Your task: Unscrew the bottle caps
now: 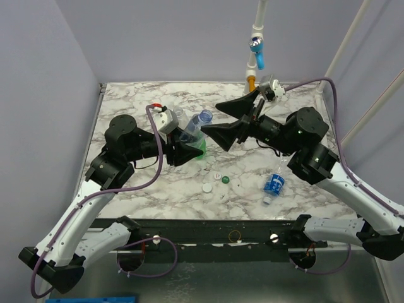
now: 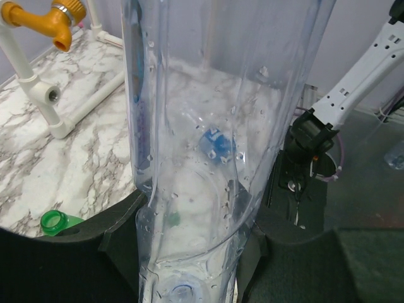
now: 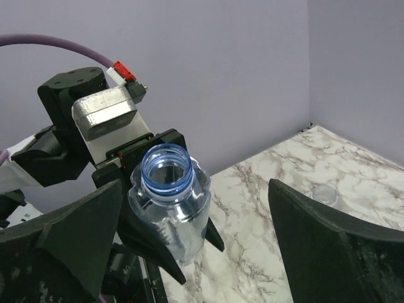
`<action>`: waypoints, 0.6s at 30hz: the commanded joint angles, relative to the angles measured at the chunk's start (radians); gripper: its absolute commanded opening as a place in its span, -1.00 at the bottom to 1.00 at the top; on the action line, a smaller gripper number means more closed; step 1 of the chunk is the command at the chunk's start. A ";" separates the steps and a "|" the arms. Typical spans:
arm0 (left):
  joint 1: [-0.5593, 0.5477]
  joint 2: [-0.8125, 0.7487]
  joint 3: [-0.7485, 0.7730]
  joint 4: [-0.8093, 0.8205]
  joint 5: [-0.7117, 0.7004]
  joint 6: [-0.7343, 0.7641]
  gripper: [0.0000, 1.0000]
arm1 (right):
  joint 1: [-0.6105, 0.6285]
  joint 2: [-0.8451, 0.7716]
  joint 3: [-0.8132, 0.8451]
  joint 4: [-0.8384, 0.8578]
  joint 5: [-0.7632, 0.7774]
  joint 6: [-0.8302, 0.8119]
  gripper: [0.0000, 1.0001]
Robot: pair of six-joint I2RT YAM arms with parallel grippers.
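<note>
My left gripper (image 1: 184, 150) is shut on a clear bottle (image 1: 192, 129) with a blue neck, holding it tilted above the table. In the right wrist view the bottle's mouth (image 3: 166, 170) is open, with no cap on it. The bottle's wall (image 2: 214, 126) fills the left wrist view between the left gripper's (image 2: 189, 252) jaws. My right gripper (image 1: 235, 120) stands open with the neck between its fingertips (image 3: 334, 246). Two white bottle caps (image 1: 207, 187) (image 1: 216, 176) and a green cap (image 1: 225, 179) lie loose on the marble.
A green bottle (image 1: 201, 150), its mouth (image 2: 55, 222) open, lies under the held one. A small bottle with a blue label (image 1: 274, 184) lies at the front right. Another clear bottle (image 1: 177, 114) is at the back. White pipes with an orange valve (image 2: 57, 19) and a blue valve (image 1: 257, 50) stand at the far edge.
</note>
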 commanded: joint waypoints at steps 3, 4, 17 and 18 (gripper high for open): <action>0.004 0.009 -0.004 -0.009 0.109 0.027 -1.00 | 0.006 0.045 0.042 0.106 -0.112 0.057 0.97; 0.004 0.009 -0.004 -0.009 0.113 0.027 -1.00 | 0.006 0.053 0.043 0.113 -0.117 0.067 0.93; 0.003 0.006 -0.006 -0.010 0.082 0.006 -0.07 | 0.006 0.106 0.038 0.087 -0.128 0.086 -0.65; 0.003 0.002 -0.008 -0.011 0.070 0.004 0.22 | 0.005 0.105 0.040 0.072 -0.108 0.077 -0.74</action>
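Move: The left hand already holds the capless blue-rimmed bottle by its body, the open mouth about 10 cm above it, 3 cm to its right and 2 cm ahead. From the wide-open right hand that mouth is roughly 4 cm left, 1 cm lower and level fore-and-aft. Far below the right hand, the green bottle stands about 12 cm ahead and 6 cm left, the clear bottle 15 cm ahead and 12 cm left; a white cap lies 5 cm ahead and 1 cm right. Leftward by about 3 cm, easing to a stop, the right hand brings its open fingers around the blue mouth of the bottle, yawing some 10 degrees counter-clockwise, and closes them from wide open to pinch the rim from both sides. The left hand keeps its grip on the body, drawing back about 1 cm and turning roughly 5 degrees clockwise. ##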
